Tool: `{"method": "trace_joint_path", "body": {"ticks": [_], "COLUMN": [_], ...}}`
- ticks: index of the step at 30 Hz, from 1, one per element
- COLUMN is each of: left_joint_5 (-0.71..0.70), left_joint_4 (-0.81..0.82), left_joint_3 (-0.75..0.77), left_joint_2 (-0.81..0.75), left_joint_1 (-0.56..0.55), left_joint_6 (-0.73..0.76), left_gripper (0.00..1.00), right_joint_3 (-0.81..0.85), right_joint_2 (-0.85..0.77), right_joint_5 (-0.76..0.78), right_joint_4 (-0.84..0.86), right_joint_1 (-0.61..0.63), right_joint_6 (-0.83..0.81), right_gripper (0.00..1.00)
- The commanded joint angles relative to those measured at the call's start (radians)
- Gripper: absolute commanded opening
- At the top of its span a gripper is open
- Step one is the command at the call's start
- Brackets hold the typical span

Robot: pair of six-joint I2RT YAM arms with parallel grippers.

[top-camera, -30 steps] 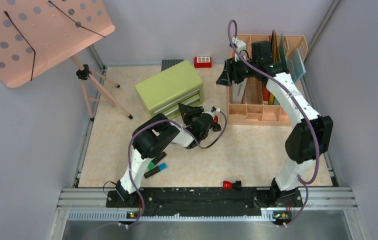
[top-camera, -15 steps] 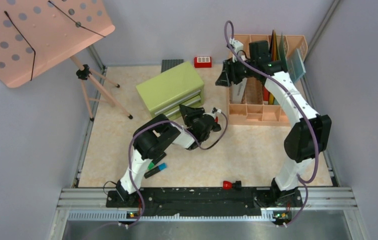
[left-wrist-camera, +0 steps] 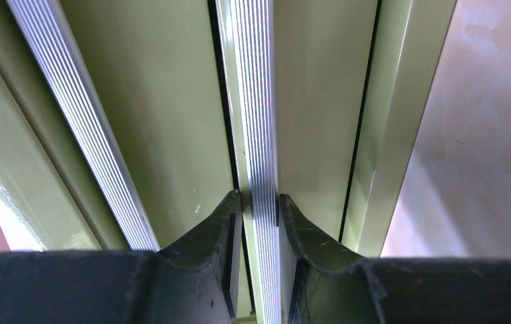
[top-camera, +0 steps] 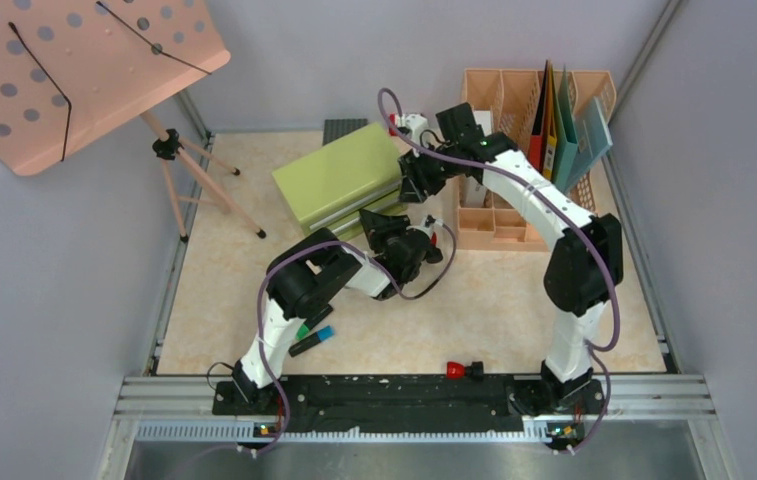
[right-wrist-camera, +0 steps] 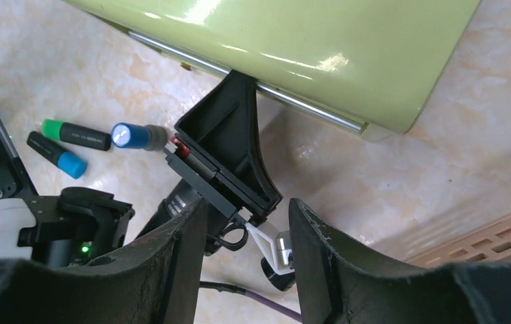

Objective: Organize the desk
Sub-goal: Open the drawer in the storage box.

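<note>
The beige marble desk holds a green drawer cabinet at the back centre. My left gripper is at the cabinet's front. In the left wrist view the left gripper is shut on a ribbed silver drawer handle, one finger on each side of the bar. My right gripper hovers over the cabinet's right end. In the right wrist view the right gripper is open with nothing between its fingers. Below it I see the left gripper against the cabinet.
A peach organizer with upright folders stands at the back right. Highlighters lie by the left arm's base and a small red item lies near the front rail. A peach perforated board on a tripod stands at the left.
My right arm has swung left from the organizer to above the cabinet's right end, and its jaws have narrowed a little. The left gripper has kept its hold on the handle.
</note>
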Motion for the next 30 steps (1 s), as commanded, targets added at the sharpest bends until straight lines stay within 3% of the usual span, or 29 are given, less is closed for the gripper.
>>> {"method": "trace_joint_path", "body": {"ticks": [1,30], "left_joint_5": [0.061,0.061], "left_joint_4": [-0.066,-0.075], "left_joint_3": [-0.013,-0.009], "left_joint_2": [0.000,0.020], "left_joint_1": [-0.049,-0.057], "left_joint_6": [-0.055,-0.057], "left_gripper": [0.00,0.00], "right_joint_3": [0.087,0.362], "right_joint_2": [0.032,0.301], "right_joint_5": [0.030,0.024], "right_joint_4": [-0.003,0.039], "right_joint_1": [0.032,0.188], "right_joint_6": [-0.026,0.047], "right_gripper": [0.47,0.44]}}
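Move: The storage box's middle lies about 11 cm to the right hand's left, 3 cm ahead and some 12 cm below it. The lower drawer handle, pinched by the left hand, is roughly 7 cm left, 3 cm back and 12 cm down; the red phone stands about 14 cm straight ahead, the dumbbell some 10 cm back and 5 cm right, both about 18 cm lower. From the left hand, the box's middle is about 6 cm ahead and 4 cm left, level with it. The right hand sweeps about 10 cm to its left from beside the box's right front corner, sinking some 3 cm on the way and turning slightly counter-clockwise, until its half-open fingers are at the top front edge, just above the left gripper; whether they touch the box can't be seen. The left hand stays still and keeps its pinch on the lower drawer's handle, not pulling back yet. ##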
